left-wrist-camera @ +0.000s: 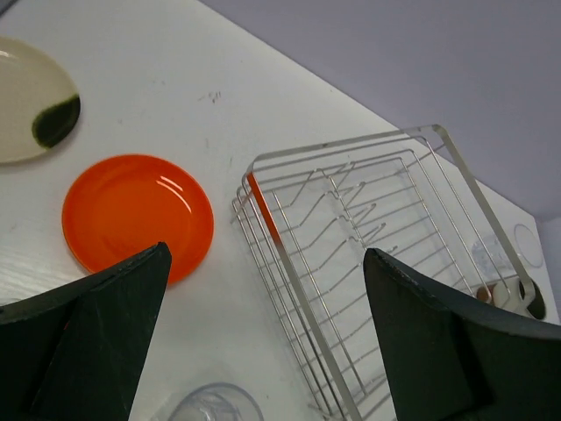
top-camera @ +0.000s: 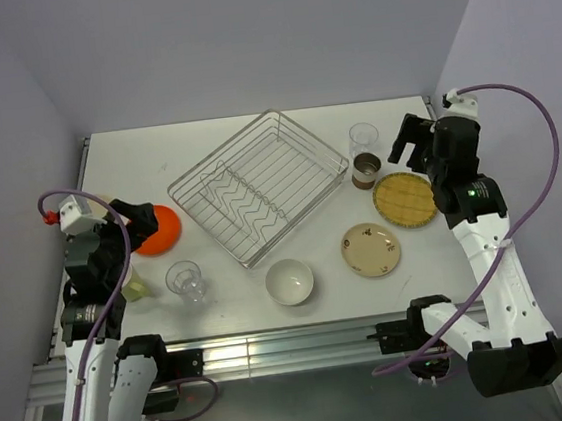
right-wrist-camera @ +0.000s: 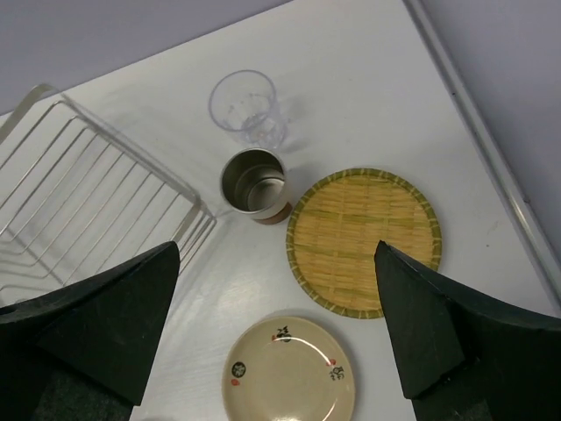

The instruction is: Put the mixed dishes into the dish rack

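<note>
The dish rack (top-camera: 306, 137) is an empty silver wire basket at the table's middle. The orange plate (top-camera: 162, 228) lies left of it, with a clear glass (top-camera: 185, 279) and the white bowl (top-camera: 289, 281) in front. On the right are the yellow woven plate (top-camera: 406, 199), a cream plate (top-camera: 371, 249), the brown-and-white cup (top-camera: 365, 171) and a second glass (top-camera: 363, 138). My left gripper (top-camera: 137, 222) is open and empty, above the orange plate's (left-wrist-camera: 136, 215) near edge. My right gripper (top-camera: 413, 142) is open and empty, above the woven plate (right-wrist-camera: 364, 241) and cup (right-wrist-camera: 254, 184).
A cream plate with a dark mark (left-wrist-camera: 31, 96) lies far left. A pale-green mug (top-camera: 134, 283) stands under the left arm. The rack's rim shows in the left wrist view (left-wrist-camera: 279, 241) and in the right wrist view (right-wrist-camera: 131, 151). Purple walls close in the table's back and sides.
</note>
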`<state>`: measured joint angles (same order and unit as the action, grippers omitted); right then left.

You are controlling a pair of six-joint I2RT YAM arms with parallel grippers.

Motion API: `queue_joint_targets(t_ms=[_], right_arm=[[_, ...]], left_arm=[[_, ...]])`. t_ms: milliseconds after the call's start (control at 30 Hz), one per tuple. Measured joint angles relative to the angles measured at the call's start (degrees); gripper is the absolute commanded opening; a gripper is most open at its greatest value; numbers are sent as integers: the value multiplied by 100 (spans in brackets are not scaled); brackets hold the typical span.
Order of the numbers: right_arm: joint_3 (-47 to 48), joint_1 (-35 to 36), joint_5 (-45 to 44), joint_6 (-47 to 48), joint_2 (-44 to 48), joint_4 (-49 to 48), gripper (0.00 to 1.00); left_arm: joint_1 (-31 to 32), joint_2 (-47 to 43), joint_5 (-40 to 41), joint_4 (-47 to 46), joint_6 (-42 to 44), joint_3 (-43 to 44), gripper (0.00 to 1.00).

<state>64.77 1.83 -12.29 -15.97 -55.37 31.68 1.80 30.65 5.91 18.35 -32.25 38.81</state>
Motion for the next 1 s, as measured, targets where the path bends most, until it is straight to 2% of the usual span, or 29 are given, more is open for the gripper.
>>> queue_joint_targets(t_ms=[133,367,467,767,1000], right_arm=[[199,0,756,358,94,22,100],[-199,92,3646,2680,852,11,100],[-363,164,4347,3263,957,164,100],[-929,166,5320,4328,662,466,100],[-1126,168,5757,4594,544,505,100]], left_arm=[[0,35,-125,470,-332,125,99],[0,280,-369,1285,-643,761,99],[0,426,-483,1508,-651,960,98],[0,841,-529,2120,-656,1071,96],[0,1248,-494,2354,-638,1172,95]])
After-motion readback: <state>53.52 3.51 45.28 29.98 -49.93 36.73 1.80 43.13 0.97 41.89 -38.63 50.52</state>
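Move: The patterned plate lies about 10 cm left of the right hand, roughly level with it and 29 cm below; the woven mat is some 13 cm ahead and 2 right, the steel cup 19 ahead and 10 left. The left hand has the clear glass about 4 cm right, 5 back and 21 below, the orange plate 15 ahead and 4 left, the cream-green cup 12 left and 1 back. Right hand sweeps 14 cm left and back, turning counter-clockwise towards the patterned plate; left hand sinks towards the glass. ##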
